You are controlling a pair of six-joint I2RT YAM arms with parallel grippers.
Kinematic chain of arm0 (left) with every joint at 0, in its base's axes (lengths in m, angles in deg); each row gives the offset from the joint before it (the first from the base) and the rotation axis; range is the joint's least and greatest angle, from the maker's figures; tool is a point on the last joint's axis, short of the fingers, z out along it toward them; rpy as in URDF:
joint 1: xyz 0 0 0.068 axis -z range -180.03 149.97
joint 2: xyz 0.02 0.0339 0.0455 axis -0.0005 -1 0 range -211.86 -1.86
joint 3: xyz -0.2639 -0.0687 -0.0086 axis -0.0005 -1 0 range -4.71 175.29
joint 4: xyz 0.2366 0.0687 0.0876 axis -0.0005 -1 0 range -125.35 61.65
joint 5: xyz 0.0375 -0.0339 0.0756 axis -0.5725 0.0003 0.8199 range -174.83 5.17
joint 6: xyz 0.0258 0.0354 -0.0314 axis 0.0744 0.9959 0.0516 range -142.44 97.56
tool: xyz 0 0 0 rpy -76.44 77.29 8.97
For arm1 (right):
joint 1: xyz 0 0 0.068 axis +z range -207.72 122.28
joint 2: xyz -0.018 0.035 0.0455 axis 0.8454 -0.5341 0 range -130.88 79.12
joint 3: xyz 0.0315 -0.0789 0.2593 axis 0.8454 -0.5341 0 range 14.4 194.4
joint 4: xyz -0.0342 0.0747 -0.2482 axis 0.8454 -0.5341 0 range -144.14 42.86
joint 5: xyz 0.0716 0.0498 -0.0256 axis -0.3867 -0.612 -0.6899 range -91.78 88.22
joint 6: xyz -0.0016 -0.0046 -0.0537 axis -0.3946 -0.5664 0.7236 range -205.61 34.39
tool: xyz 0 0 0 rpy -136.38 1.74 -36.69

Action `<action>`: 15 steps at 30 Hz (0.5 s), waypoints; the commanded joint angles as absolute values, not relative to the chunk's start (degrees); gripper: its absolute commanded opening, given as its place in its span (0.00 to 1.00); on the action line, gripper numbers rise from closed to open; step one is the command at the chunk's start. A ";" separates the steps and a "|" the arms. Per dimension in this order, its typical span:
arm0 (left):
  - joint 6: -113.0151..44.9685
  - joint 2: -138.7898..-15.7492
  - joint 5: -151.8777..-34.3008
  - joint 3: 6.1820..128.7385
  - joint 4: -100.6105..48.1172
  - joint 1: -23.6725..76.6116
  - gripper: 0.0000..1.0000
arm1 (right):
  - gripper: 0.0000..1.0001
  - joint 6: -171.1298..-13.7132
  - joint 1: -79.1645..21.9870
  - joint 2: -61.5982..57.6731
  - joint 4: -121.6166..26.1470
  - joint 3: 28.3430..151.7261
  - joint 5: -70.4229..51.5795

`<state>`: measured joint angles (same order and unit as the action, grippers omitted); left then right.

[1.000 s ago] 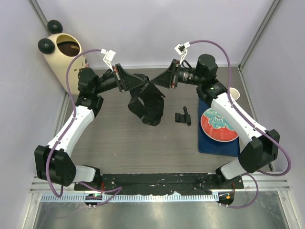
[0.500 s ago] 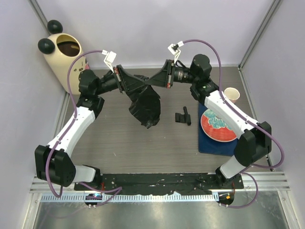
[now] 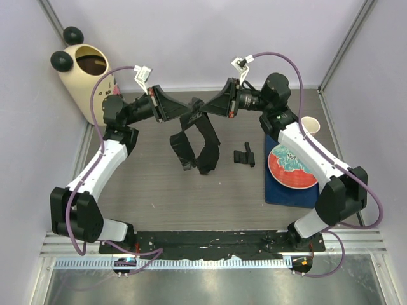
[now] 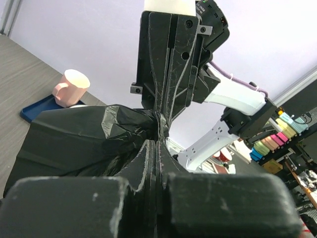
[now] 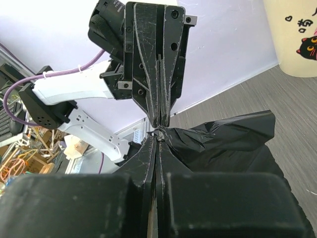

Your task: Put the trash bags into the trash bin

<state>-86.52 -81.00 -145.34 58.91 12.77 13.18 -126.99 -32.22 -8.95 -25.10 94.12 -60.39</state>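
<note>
A black trash bag point(image 3: 198, 145) hangs in folds above the table, pinched at its top between both arms. My left gripper point(image 3: 192, 114) and right gripper point(image 3: 203, 113) meet tip to tip, each shut on the gathered plastic. In the left wrist view my left gripper point(image 4: 159, 142) clamps the bag point(image 4: 84, 134) with the right gripper's fingers point(image 4: 168, 74) straight opposite. The right wrist view has my right gripper point(image 5: 158, 137) pinching the bag point(image 5: 223, 144). The cream trash bin point(image 3: 86, 75) with black ears stands off the table's far left corner, also in the right wrist view point(image 5: 295, 37).
A red plate point(image 3: 291, 166) lies on a blue tray point(image 3: 280, 194) at the right, with a small cup point(image 3: 310, 125) behind it. A small black object point(image 3: 245, 154) lies on the table right of the bag.
My right gripper has closed on the bag's top beside the left gripper's tips. The bag, bunched half a second ago, now hangs longer in loose folds.
</note>
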 commanded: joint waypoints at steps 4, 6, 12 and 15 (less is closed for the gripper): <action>-85.56 -81.23 -147.50 63.23 13.78 14.38 0.18 | 0.01 -124.19 -32.05 -6.22 -23.15 94.64 -60.58; -84.41 -81.05 -147.32 63.14 12.52 14.65 0.33 | 0.01 -123.93 -31.62 -6.31 -23.06 94.91 -60.76; -77.74 -80.09 -147.49 63.93 5.32 16.58 0.38 | 0.01 -122.17 -30.74 -6.40 -24.73 95.70 -60.93; -75.53 -79.82 -146.97 64.28 2.33 16.93 0.30 | 0.01 -121.91 -30.56 -6.40 -24.81 95.96 -61.37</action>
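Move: The black trash bag's gathered top is pinched between the two hands, about 2 cm to the right of the left hand's tips and level with them, and right at the right hand's tips. The rest hangs some 18 cm lower. From the left hand, the trash bin stands roughly 35 cm left and 26 cm ahead, its middle 22 cm below; a small black roll lies some 19 cm right, 5 cm ahead and 37 cm below. Keep the right gripper shut on the bag's gathered top and nearly in place. Open the left fingers to a bit over a third of their range to let go, easing that hand back and up by about 1 cm, then bring it down again and on to the right, some 1.5 cm in all, so the parted fingers straddle the bag top next to the right fingertips. ##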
